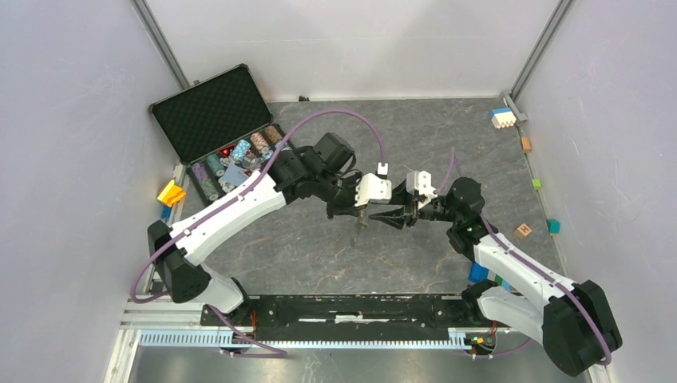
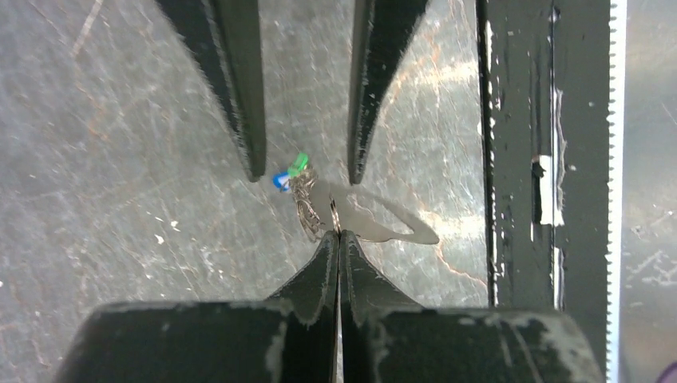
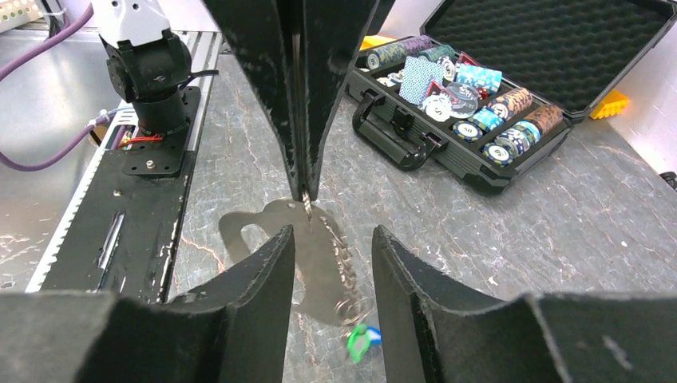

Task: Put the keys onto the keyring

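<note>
My left gripper [image 2: 338,238] is shut on the top of the keyring [image 2: 307,214]. The keyring hangs as a thin metal chain-like stretch above the table. Two keys dangle at its lower end, one with a green tag [image 2: 299,163] and one with a blue tag [image 2: 279,181]. In the right wrist view the keyring [image 3: 343,267] hangs between my right gripper's fingers, with the green tag [image 3: 358,341] and blue tag [image 3: 373,335] below. My right gripper [image 3: 332,231] is open and touches nothing. From the top view, the left gripper [image 1: 361,215] and right gripper [image 1: 397,217] meet tip to tip mid-table.
An open black case [image 1: 209,112] of poker chips stands at the back left. Toy blocks lie along the right edge [image 1: 523,230] and at the back right corner [image 1: 502,118]. A yellow block [image 1: 171,192] sits at the left. The black base rail [image 1: 351,309] runs along the near edge.
</note>
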Available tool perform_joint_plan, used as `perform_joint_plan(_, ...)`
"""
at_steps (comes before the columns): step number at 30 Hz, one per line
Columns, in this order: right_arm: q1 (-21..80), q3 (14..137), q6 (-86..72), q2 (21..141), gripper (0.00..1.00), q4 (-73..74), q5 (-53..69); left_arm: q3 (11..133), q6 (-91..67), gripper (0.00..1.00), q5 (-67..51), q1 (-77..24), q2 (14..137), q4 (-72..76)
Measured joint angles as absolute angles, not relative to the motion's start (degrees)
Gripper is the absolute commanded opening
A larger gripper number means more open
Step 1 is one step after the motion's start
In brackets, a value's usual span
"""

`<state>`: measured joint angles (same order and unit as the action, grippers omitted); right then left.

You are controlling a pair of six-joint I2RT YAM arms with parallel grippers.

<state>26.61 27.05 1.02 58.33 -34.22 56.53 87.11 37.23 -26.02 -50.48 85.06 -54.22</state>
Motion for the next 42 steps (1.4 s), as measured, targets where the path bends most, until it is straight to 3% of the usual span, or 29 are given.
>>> perform_joint_plan(11, 27.44, 27.05, -3.81, 61.54, 0.37, -38.79, 59.37, 90.32, 37.15, 0.02, -22.55, -52.56, 87.48, -60.27)
perform_joint_plan(18, 28.60, 27.05, -6.07, 62.78, 0.22, -40.42, 60.55, 91.18, 37.15, 0.02, -22.61, -52.90, 88.73, -60.62)
perform_joint_plan(27, 29.50, 27.05, -6.31, 63.68, 0.19, -41.10, 60.58, 91.24, 37.15, 0.02, -22.94, -53.01, 89.23, -60.84)
perform_joint_plan(34, 30.02, 27.05, -5.61, 64.27, 0.01, -40.49, 60.31, 91.24, 37.15, 0.02, -23.11, -53.15, 89.25, -61.04)
perform_joint_plan(42, 30.28, 27.07, -3.99, 64.23, 0.00, -39.40, 59.51, 91.24, 37.15, 0.03, -23.07, -53.15, 89.32, -61.25)
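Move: The keyring's free edge stands out of the left fingertips, so it lies practically at the left hand point. From the open right hand it is about 2 cm to the left, 1 cm back and level. The flat metal plate hangs below it, centred some 2 cm back, 2 cm left and 4 cm below the right hand. The blue and green key tags dangle about 1 cm ahead, 1 cm left and 7 cm below. Leftward and back, about 2 cm each way and sinking about 1 cm, the right hand eases in with its half-open fingers onto the keyring at the left fingertips. It closes slowly along the way and finally shuts, pinching the ring's edge tip to tip with the left. The left keeps its pinch, dips about 1.5 cm and back 1 cm, tilting a little, then holds nearly still. ##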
